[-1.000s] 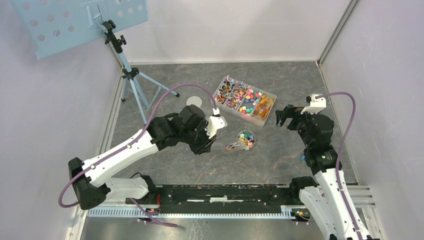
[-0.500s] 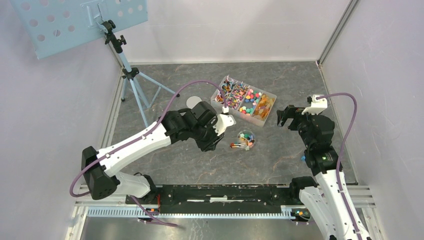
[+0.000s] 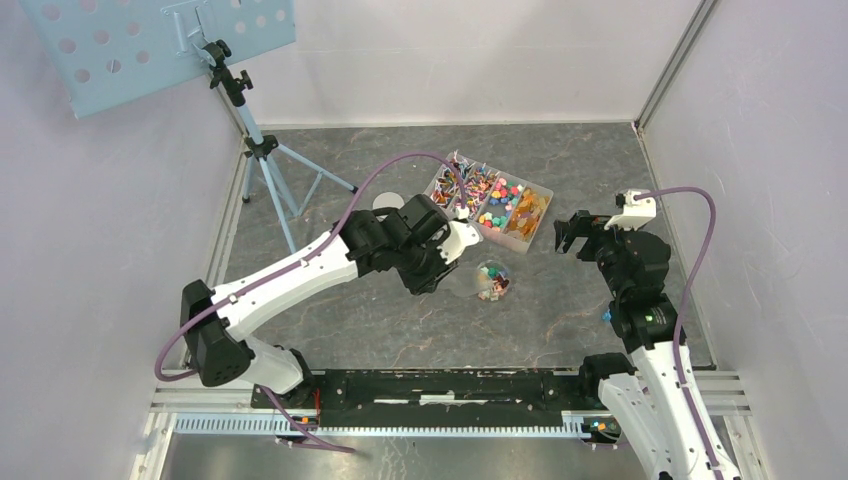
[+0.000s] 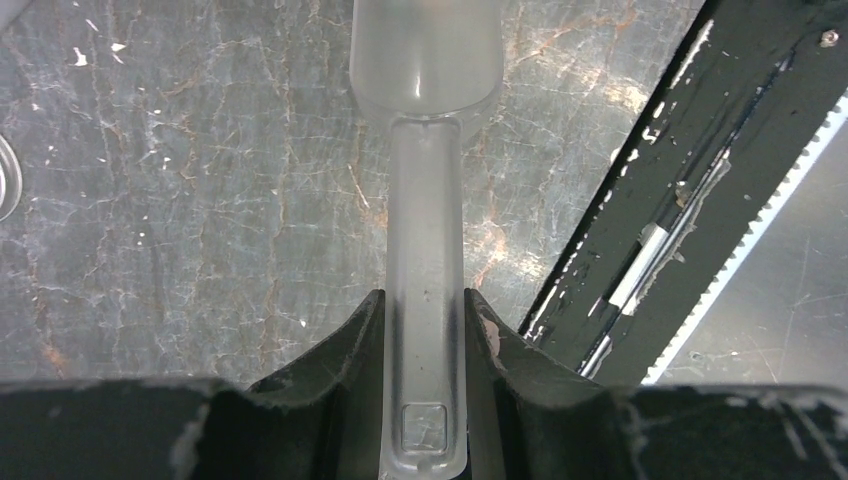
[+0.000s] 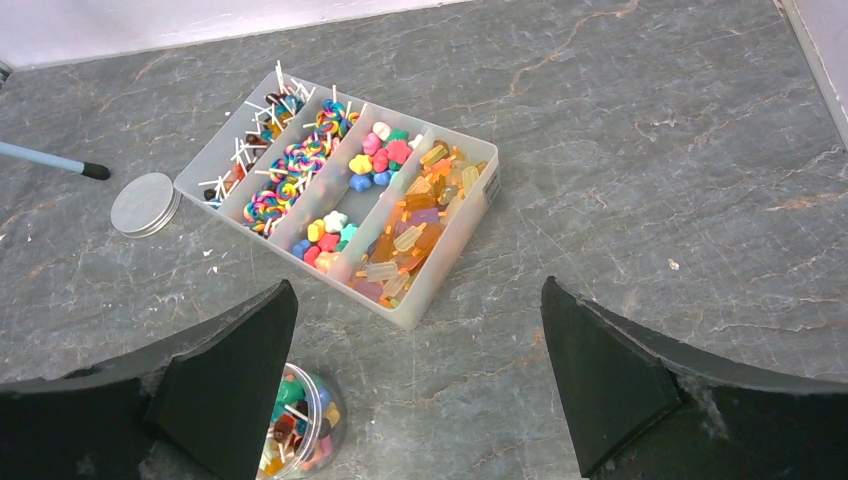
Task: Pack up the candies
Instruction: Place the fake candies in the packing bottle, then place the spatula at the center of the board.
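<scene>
The candies (image 5: 345,195) fill a clear tray with several compartments (image 3: 522,238), and more lie in a small clear jar (image 3: 491,279) in front of it. My left gripper (image 4: 425,300) is shut on the handle of a translucent plastic scoop (image 4: 425,190). I cannot tell whether anything lies in its bowl. In the top view the left gripper (image 3: 447,272) hangs just left of the jar. My right gripper (image 3: 570,232) stands open to the right of the tray, with nothing between its fingers. In the right wrist view the jar (image 5: 305,425) is partly hidden behind the right gripper's (image 5: 416,284) left finger.
A grey round lid (image 5: 145,203) lies left of the tray, half hidden by the left arm in the top view. A tripod stand (image 3: 262,150) with a perforated plate stands at the back left. The black base rail (image 4: 640,230) runs along the near edge.
The left arm has swung right and away from its base, toward the jar and tray. The coloured sweets seen at the scoop's tip left of the jar no longer show. The right arm has not moved.
</scene>
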### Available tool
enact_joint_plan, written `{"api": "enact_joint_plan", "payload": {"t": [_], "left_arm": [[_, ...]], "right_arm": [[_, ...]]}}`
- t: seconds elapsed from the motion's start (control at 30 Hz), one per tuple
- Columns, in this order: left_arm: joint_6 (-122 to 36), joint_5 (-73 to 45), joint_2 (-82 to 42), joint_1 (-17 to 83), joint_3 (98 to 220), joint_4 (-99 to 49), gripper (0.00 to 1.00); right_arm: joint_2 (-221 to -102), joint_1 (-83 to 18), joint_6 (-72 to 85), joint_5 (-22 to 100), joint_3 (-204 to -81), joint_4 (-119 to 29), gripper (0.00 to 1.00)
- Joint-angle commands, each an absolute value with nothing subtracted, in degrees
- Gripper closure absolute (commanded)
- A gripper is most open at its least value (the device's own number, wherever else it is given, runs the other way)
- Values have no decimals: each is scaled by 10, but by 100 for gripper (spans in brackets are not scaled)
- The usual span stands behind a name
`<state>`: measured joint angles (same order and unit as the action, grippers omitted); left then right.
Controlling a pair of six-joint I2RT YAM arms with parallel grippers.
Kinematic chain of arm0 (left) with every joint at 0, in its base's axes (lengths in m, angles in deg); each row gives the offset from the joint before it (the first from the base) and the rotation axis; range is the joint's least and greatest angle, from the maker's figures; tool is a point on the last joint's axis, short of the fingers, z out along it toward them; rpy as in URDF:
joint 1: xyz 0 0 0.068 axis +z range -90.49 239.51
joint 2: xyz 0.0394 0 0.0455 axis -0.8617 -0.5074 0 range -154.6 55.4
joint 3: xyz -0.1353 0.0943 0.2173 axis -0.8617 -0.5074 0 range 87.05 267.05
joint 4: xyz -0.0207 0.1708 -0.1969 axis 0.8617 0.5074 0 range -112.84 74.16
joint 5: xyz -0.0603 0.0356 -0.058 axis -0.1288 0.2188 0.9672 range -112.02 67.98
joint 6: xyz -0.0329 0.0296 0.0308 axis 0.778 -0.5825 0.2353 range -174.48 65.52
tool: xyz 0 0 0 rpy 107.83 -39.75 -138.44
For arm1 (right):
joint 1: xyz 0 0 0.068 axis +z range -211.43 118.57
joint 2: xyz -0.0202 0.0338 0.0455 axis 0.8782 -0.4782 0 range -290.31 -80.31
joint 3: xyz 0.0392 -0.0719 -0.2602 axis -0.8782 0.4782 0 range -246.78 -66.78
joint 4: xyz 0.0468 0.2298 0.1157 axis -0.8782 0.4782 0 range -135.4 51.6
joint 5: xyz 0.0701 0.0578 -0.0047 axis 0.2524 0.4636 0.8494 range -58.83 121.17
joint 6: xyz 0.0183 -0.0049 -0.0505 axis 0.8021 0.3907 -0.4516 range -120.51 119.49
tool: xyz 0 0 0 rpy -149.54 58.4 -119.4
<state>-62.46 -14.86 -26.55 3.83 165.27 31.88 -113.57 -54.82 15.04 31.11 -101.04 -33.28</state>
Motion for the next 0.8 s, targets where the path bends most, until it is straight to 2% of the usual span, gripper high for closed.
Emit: {"api": "enact_joint_plan", "payload": {"t": [0.0,0.37,0.6,0.77], "left_arm": [[-608,-176,-276,34,1686,336,98],[-588,-218,-248,35,1690,320,98],[-543,-338,-223,35,1638,254,98],[-487,-469,-185,42,1561,166,98]], "right_arm": [[-1131,-550,148,308,-1026,-343,2],[-1128,-550,157,311,-1017,-341,2],[-1135,-550,153,337,-1012,-335,2],[-1145,-550,143,331,-1021,-322,2]]}}
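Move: The left hand holds the clear scoop, its bowl reaching right towards the packing bottle. The candy box is centred about 22 cm ahead and 13 cm to the right, some 16 cm lower; the bottle is about 4 cm ahead and 13 cm right, 14 cm lower. The bottle's lid lies about 22 cm ahead, 8 cm left, 18 cm down. From the idle right hand, the box lies about 12 cm ahead, 15 cm left and 21 cm below. Forward and to its left, creeping at first and then faster, the left hand draws the scoop away from the packing bottle, travelling about 5 cm in all with a slight lift midway. The wrist turns some 15 degrees counter-clockwise while the fingertips tilt forward, swinging the bowl round towards the candy box; the fingers keep their grip on the handle. ##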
